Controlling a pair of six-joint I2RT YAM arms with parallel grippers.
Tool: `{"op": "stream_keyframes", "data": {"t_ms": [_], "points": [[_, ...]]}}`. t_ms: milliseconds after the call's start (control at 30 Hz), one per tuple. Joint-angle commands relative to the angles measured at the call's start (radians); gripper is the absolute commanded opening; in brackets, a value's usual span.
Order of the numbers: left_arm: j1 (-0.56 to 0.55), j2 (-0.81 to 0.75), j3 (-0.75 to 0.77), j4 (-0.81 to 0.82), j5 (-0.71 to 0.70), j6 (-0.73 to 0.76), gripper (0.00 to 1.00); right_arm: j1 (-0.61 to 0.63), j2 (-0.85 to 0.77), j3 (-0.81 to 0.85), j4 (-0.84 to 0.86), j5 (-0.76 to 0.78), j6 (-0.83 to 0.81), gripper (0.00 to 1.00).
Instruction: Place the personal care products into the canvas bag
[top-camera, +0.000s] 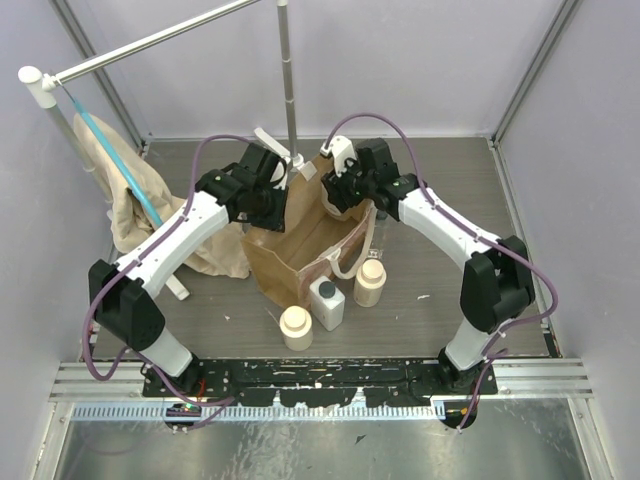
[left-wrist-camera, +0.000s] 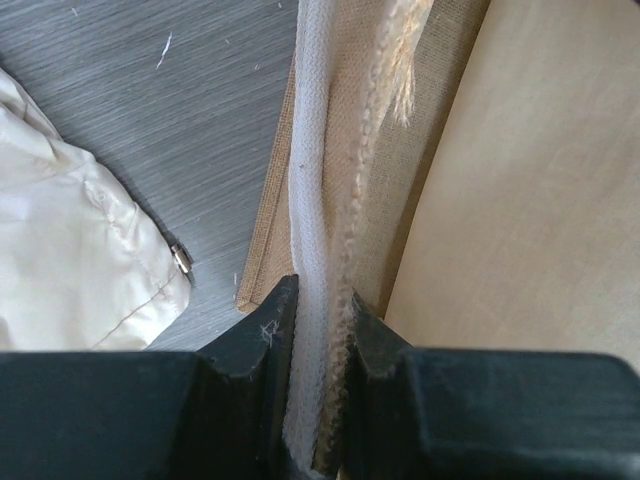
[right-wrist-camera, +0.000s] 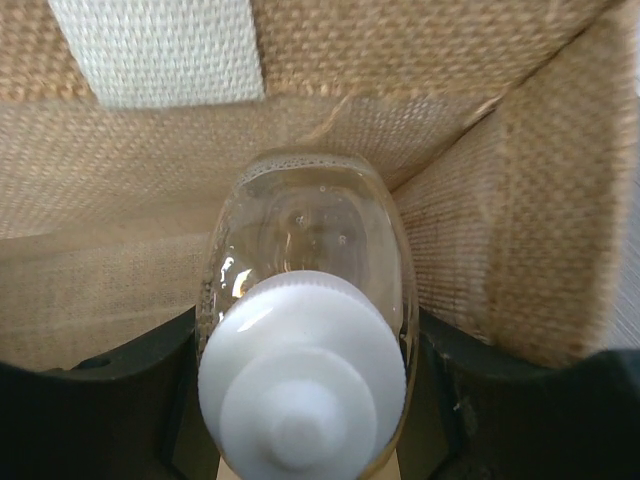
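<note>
The tan canvas bag (top-camera: 300, 250) stands open at the table's middle. My left gripper (top-camera: 270, 178) is shut on the bag's rim and cream handle strap (left-wrist-camera: 310, 200), which are pinched between its black fingers (left-wrist-camera: 255, 350). My right gripper (top-camera: 342, 185) is down in the bag's mouth, shut on the slim clear bottle (right-wrist-camera: 310, 240) with a white cap (right-wrist-camera: 300, 385). The bag's woven walls (right-wrist-camera: 520, 200) surround it. Two cream round bottles (top-camera: 295, 327) (top-camera: 370, 283) and the white square dark-capped bottle (top-camera: 327, 303) stand in front of the bag. The beige white-capped bottle is out of view.
A beige cloth with a blue strap (top-camera: 135, 200) hangs from a rod at the left, and its cream fabric (left-wrist-camera: 80, 260) lies near the bag's left side. A metal pole (top-camera: 290, 80) stands behind the bag. Grey walls enclose the table.
</note>
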Motion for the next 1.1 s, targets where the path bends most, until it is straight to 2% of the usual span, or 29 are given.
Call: {"op": "stream_keyframes", "data": {"t_ms": [0,533,767,833,933,1067], "points": [[-0.003,0.014,0.026,0.011,0.003,0.015,0.03,0.009,-0.017,0.01,0.191,0.048,-0.051,0.01],[-0.002,0.028,0.036,0.0,-0.012,0.031,0.04,0.01,0.047,-0.072,0.243,0.079,-0.027,0.03],[-0.001,0.03,0.037,-0.003,-0.015,0.036,0.03,0.005,0.063,-0.083,0.224,0.065,0.022,0.47],[-0.001,0.031,0.037,-0.003,-0.015,0.037,0.03,0.003,0.061,-0.082,0.217,0.068,0.028,0.65],[-0.001,0.032,0.037,-0.003,-0.016,0.039,0.04,0.003,0.052,-0.069,0.194,0.082,0.031,0.82],[-0.001,0.032,0.035,-0.003,-0.014,0.039,0.04,0.004,0.021,-0.046,0.166,0.094,0.036,0.95]]}}
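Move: The right hand already holds the clear bottle with the white cap just inside the bag's mouth. Its goal, the far end of the canvas bag's floor, is almost straight beneath, some 17 cm down; the bag's middle is about 5 cm back and 6 to the left. Outside, the black-capped bottle stands 7 cm right and 3 back, the cream bottle 17 back and 4 right. From the left hand, still pinching the bag's left rim, that floor end is roughly 8 cm ahead, 17 right. Almost straight down, about 8 cm, the right hand lowers the clear bottle into the far end of the bag, with hardly any turn of the wrist. Once it has stopped down there, its fingers spread wide around the bottle and let go, staying beside it. The left hand stays put and keeps its pinch on the left rim. ##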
